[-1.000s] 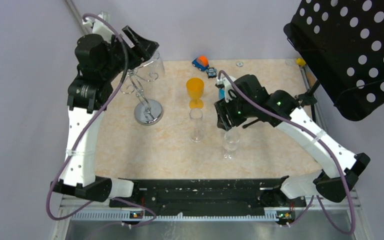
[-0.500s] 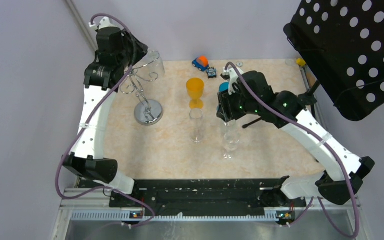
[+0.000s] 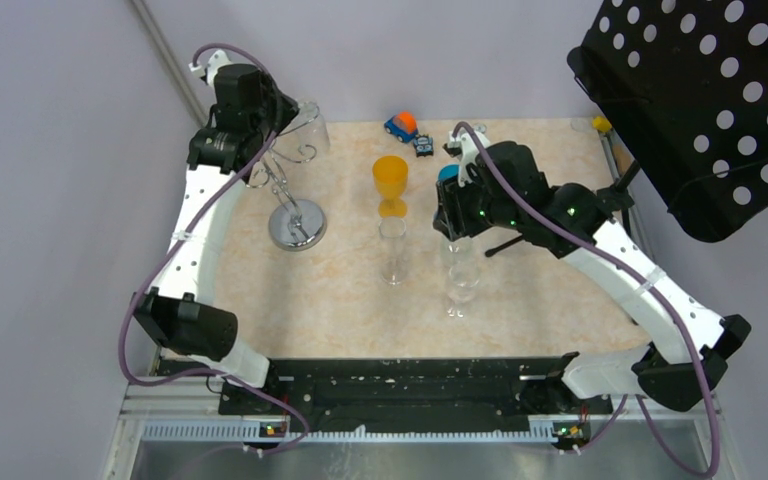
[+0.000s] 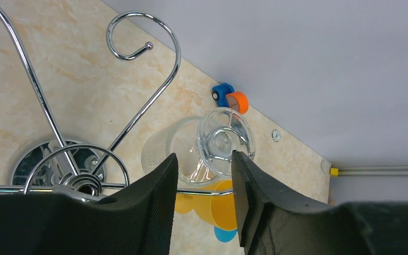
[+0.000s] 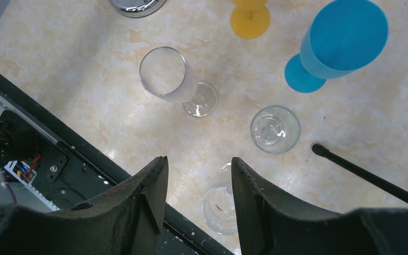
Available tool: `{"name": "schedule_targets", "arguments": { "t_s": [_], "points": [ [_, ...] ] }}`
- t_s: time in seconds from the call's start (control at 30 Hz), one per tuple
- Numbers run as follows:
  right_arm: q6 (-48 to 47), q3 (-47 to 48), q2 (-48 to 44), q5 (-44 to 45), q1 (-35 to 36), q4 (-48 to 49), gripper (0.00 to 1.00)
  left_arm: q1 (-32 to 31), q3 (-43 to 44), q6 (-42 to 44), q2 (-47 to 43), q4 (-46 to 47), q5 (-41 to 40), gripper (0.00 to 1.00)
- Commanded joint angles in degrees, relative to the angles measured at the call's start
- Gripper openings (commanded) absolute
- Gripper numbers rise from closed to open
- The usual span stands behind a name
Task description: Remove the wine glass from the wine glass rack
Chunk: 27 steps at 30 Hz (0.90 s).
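Observation:
The wine glass rack (image 3: 297, 225) stands at the back left, a chrome post with curled hooks on a round mirrored base (image 4: 32, 156). A clear ribbed wine glass (image 3: 310, 125) hangs upside down from one arm. In the left wrist view its round foot (image 4: 226, 141) lies just past the fingertips. My left gripper (image 4: 202, 156) hovers over the rack's top (image 3: 282, 118) with its jaws half apart. A gap shows between the left finger and the foot. My right gripper (image 5: 197, 162) hangs open and empty above a clear glass (image 5: 223, 204) standing on the table.
On the table stand a clear flute (image 3: 392, 250), an orange goblet (image 3: 391, 183), a blue goblet (image 5: 340, 40) and another clear glass (image 5: 275, 129). A toy car (image 3: 401, 125) sits at the back edge. A black rod (image 5: 366, 175) lies right of the glasses. A black perforated panel (image 3: 700, 100) overhangs the right corner.
The left arm has stretched back and swung its wrist over the rack's top, and its jaws have narrowed. The right gripper has drawn back slightly from the clear glass and narrowed a little.

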Motion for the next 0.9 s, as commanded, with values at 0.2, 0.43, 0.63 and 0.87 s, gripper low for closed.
{"name": "schedule_targets", "arguments": {
  "t_s": [0.2, 0.43, 0.63, 0.87],
  "points": [
    [0.7, -2.2, -3.6, 1.8, 0.4, 2.8, 0.48, 0.9, -4.3, -4.8, 1.2, 10.3, 1.7, 0.43],
    [0.5, -2.9, -4.5, 2.0, 0.4, 3.2, 0.48, 1.7, -7.5, -7.0, 0.7, 12.3, 4.4, 0.39],
    [0.6, -3.4, -4.9, 1.6, 0.4, 3.5, 0.48, 1.9, -8.5, -6.9, -0.7, 12.9, 5.1, 0.23],
    [0.8, -4.1, -5.4, 1.3, 0.4, 4.2, 0.48, 2.0, -8.7, -6.4, -2.3, 12.7, 5.9, 0.0]
  ]
}}
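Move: The clear wine glass hangs foot-up on the rack: its middle is about 4 cm ahead of my left hand, 3 cm to the right and 9 cm below, with its foot near fingertip height. The rack's hub is some 3 cm back, 5 cm left and a little lower. An empty hook lies roughly 5 cm ahead and 7 cm left. From my right hand the glass is about 26 cm ahead, 23 cm left, about level. I ease my left hand forward about 3 cm onto the hanging glass's foot, sinking some 2 cm first. Then I shut the half-open fingers almost fully, pinching the foot's rim between the pads from above and below. The wrist rolls about 10 degrees, left side dropping, and as the grip tightens I start back up by 1.5 cm. ##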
